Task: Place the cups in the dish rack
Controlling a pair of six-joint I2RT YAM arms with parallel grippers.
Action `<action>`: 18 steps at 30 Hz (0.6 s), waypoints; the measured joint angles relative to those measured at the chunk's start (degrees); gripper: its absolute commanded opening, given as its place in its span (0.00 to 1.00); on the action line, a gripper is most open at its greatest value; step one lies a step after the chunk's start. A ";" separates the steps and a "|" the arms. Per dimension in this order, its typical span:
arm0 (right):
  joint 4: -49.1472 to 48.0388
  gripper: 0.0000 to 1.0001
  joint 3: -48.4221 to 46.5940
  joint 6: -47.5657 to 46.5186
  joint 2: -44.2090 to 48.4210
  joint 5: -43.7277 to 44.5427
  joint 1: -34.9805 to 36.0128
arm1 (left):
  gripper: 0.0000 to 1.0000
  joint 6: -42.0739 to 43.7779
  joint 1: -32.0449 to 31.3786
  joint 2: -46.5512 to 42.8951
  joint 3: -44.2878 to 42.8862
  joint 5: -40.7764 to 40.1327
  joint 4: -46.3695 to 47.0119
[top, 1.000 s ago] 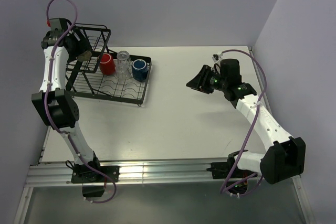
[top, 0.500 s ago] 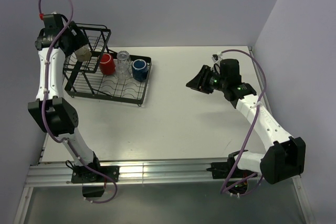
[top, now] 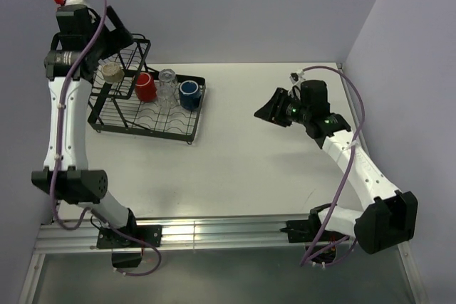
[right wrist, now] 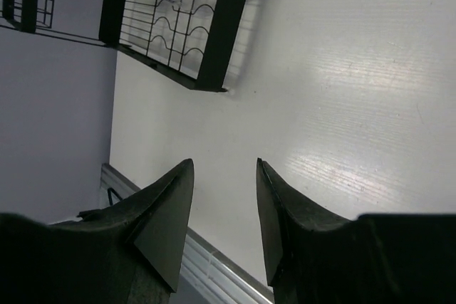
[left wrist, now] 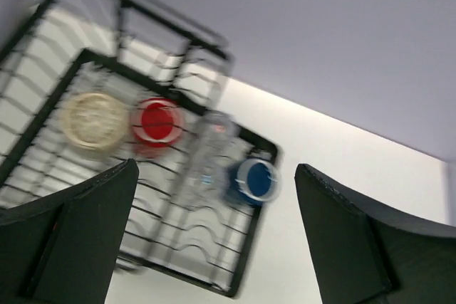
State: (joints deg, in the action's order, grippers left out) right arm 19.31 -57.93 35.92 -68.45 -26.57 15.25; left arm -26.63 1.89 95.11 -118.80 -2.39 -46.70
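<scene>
The black wire dish rack [top: 198,113] stands at the table's back left. On its flat tray a red mug [top: 145,87], a clear tumbler [top: 167,83] and a dark blue mug [top: 189,94] sit in a row. A second tumbler [top: 110,71], pale from above, rests in the raised tier. My left gripper [top: 122,33] hangs open high above the rack, holding nothing. Its wrist view looks down on the rack [left wrist: 249,247], the pale tumbler [left wrist: 94,119], red mug [left wrist: 158,122], clear tumbler [left wrist: 214,140] and blue mug [left wrist: 256,179]. My right gripper [top: 262,113] hovers open and empty over the table's right half.
The right wrist view shows the rack's near corner [right wrist: 226,19] and bare white table beyond the right gripper [right wrist: 224,165]. Purple walls close in the table at the back and both sides. A metal rail [top: 214,233] runs along the near edge.
My left gripper has risen up and away from the tumbler in the raised tier, its jaws spreading wider. The cups stay put. The right arm has barely moved.
</scene>
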 measured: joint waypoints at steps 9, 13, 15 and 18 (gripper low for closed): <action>2.97 1.00 -1.64 -2.84 13.57 7.23 0.00 | 0.99 -0.04 -22.58 -28.26 25.35 6.14 13.38; 3.23 1.00 -1.77 -4.61 24.11 12.55 0.00 | 0.99 0.04 -29.42 -34.88 37.00 8.04 19.26; 3.19 1.00 -1.55 -5.25 28.37 14.82 0.00 | 0.99 0.24 -32.24 -35.15 40.94 8.63 21.57; 2.86 1.00 -0.85 -5.84 33.81 17.51 0.00 | 0.99 0.31 -35.39 -34.34 45.97 9.18 23.56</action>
State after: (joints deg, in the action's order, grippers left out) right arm 22.17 -58.78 30.09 -34.63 -9.06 15.25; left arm -26.33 -33.50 60.77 -72.84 6.79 -23.14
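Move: The tan cup already stands on the rack's upper tier, about 5 cm ahead of the left hand, 8 to its left and 17 below. Some 32 cm below that hand, in the lower tier, are the red mug, about 9 ahead and 2 to its left, and the blue mug, about 5 ahead and 16 to its right. From the right hand the tan cup lies some 21 cm ahead, 50 to its left and about level. The tan cup is left behind on the upper tier: the open, empty left hand sweeps away from it, right and back by about 30 cm in all, arching up before sinking again, while turning some 45 degrees clockwise. The right hand rises about 15 cm, drawing back and a little right, tips its fingers up and opens from half to fully wide, touching nothing. ##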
